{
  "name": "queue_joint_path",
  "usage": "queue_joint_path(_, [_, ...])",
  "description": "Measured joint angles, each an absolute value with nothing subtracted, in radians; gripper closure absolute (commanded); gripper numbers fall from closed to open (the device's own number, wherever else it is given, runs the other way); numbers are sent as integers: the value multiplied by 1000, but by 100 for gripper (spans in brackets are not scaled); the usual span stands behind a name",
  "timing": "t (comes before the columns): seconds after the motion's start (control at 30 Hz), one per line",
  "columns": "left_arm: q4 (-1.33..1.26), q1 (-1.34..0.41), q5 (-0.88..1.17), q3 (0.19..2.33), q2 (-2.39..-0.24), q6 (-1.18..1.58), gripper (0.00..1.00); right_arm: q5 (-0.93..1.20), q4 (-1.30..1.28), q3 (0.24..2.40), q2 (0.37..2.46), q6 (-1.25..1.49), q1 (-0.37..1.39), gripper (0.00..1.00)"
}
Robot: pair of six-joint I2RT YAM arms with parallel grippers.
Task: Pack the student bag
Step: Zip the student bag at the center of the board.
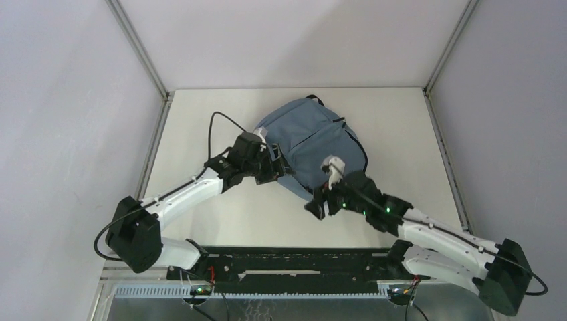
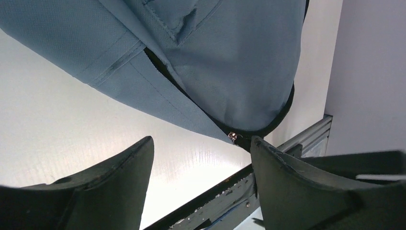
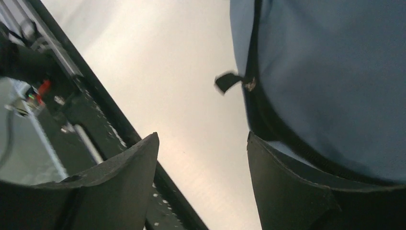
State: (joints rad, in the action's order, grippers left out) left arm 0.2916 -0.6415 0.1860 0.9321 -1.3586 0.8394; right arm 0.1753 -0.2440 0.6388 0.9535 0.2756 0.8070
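The grey-blue student bag (image 1: 309,139) lies on the white table, its rounded end toward the arms. My left gripper (image 1: 279,162) stands open at the bag's left edge with nothing between its fingers. In the left wrist view the bag (image 2: 225,62) fills the top, and a metal zipper slider (image 2: 232,136) sits at its black trim, just above the right finger (image 2: 287,182). My right gripper (image 1: 323,202) is open at the bag's near edge. The right wrist view shows the bag (image 3: 335,72) at the upper right with a black zipper pull tab (image 3: 227,81) hanging off it.
The table (image 1: 220,221) is walled by white panels with metal corner posts. A black rail (image 1: 294,262) carrying both arm bases runs along the near edge, and it also appears in the wrist views (image 2: 215,201).
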Motion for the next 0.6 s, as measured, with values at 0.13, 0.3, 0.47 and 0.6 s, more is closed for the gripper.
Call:
queue_joint_path(0.13, [277, -641, 191, 911, -1359, 859, 22, 17, -68, 443, 844, 184, 928, 21])
queue_joint_path(0.3, [249, -641, 210, 871, -1361, 883, 23, -146, 117, 367, 883, 121, 971, 21])
queue_joint_path(0.47, [241, -641, 222, 859, -1368, 892, 23, -278, 321, 361, 994, 68, 1007, 24])
queue_joint_path(0.6, [237, -641, 224, 858, -1369, 891, 23, -333, 446, 361, 1078, 43, 1009, 28])
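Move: The zipper pull at the bag's near edge is some 8 cm ahead of the right hand, 3 cm to its left and about 5 cm lower; from the left hand it is roughly 7 cm to the right, 2 cm back and 7 cm below. The bag's middle is about 19 cm straight ahead of the right hand and 9 cm below, and the left gripper is about 8 cm ahead and 9 cm left of the right hand, at its height. The right hand dips about 3 cm while easing back slightly, then swings forward over the near edge of the table towards the zipper pull, ending some 5 cm farther out, with its fingers still wide open and tipped up by nearly 30 degrees towards level, turning a little clockwise. The left hand, open too, sinks about 2 cm and eases back 1 cm beside the bag's near left edge, then holds there while the right hand lines its open fingers up with the pull without reaching it. ##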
